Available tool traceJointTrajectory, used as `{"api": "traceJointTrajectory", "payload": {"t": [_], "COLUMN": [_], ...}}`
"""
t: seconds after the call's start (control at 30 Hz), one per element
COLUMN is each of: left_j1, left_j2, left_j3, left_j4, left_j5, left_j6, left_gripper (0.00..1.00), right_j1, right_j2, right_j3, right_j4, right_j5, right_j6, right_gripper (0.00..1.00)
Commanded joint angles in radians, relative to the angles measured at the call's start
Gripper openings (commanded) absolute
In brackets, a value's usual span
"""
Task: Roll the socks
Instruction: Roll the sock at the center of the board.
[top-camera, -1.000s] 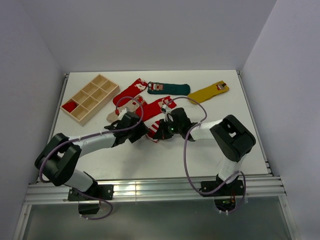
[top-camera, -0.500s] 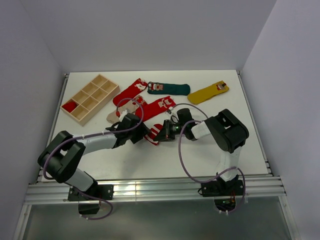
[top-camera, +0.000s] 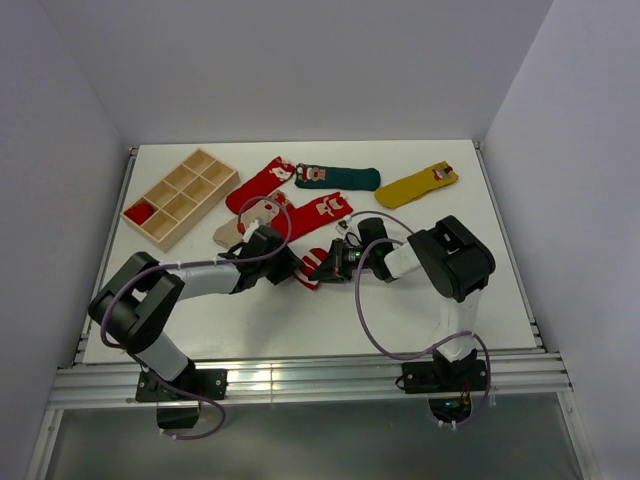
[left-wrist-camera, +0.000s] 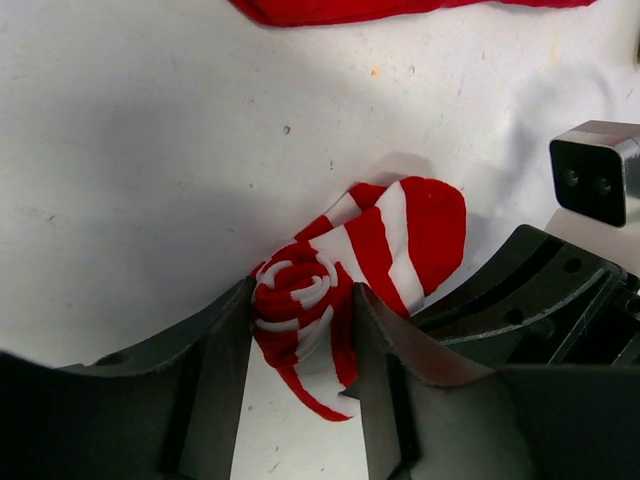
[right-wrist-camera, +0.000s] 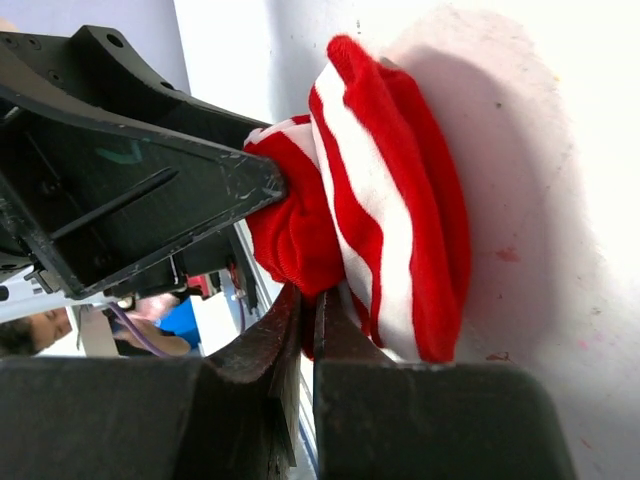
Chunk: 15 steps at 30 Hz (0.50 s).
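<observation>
The red-and-white striped sock lies between both grippers at the table's middle. In the left wrist view its near end is wound into a tight roll, and the rest lies bunched in folds beyond it. My left gripper is closing on the roll, one finger on each side. My right gripper is shut almost flat on a thin fold of the same sock, from the opposite side. The left gripper's finger shows close by in the right wrist view.
Behind lie a red sock, a second red sock with a patch, a beige sock, a dark green sock and a mustard sock. A wooden compartment tray stands at the back left.
The right arm's elbow has swung left and back, and its wrist has turned at the sock. The left arm reached slightly further right. The striped sock is bunched tighter between the grippers.
</observation>
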Motion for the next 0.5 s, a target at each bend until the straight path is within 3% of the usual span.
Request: {"api": "traceJointTrajectory", "payload": {"t": [0.0, 0.07, 0.17, 0.2, 0.27, 0.47], "left_j1": [-0.003, -0.006, -0.008, -0.008, -0.008, -0.008], "left_j2": [0.052, 0.066, 0.088, 0.098, 0.108, 0.143], "left_j3": [0.028, 0.044, 0.058, 0.062, 0.082, 0.136], "left_j4": [-0.029, -0.040, -0.058, -0.073, -0.090, -0.173], "left_j5": [0.020, 0.022, 0.026, 0.028, 0.029, 0.039], "left_j6": [0.011, 0.012, 0.017, 0.023, 0.029, 0.070], "left_gripper": [0.47, 0.41, 0.19, 0.15, 0.03, 0.00], "right_j1": [-0.005, -0.005, -0.005, -0.003, 0.000, 0.058], "right_j2": [0.050, 0.048, 0.013, -0.002, -0.044, -0.269], "right_j3": [-0.031, -0.028, -0.027, -0.030, -0.034, -0.050], "right_j4": [-0.074, -0.082, -0.110, -0.114, -0.145, -0.268], "right_j5": [0.069, 0.077, 0.104, 0.114, 0.146, 0.334], "right_j6": [-0.011, -0.018, -0.061, -0.075, -0.139, -0.333], "right_gripper": [0.00, 0.00, 0.01, 0.09, 0.13, 0.33]}}
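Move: The wound end of the striped sock sits between the left hand's half-open fingertips, perhaps 1 cm ahead and 1 cm right of their middle. From the shut right fingers it lies about 1 cm left, level fore and aft. The red sock's middle is some 12 cm ahead and 3 cm right of the left hand, about 2 cm lower; the beige sock lies at that height, roughly 12 cm ahead and 10 cm left of that hand. Rightward and a little forward, some 2.5 cm in all, the left hand travels low over the board while its fingers shut on the wound end and pinch it. The right hand keeps its grip at first, then opens its fingers about a third to let go, easing right, up and forward by about 1 cm each and rolling back some 10 degrees. ##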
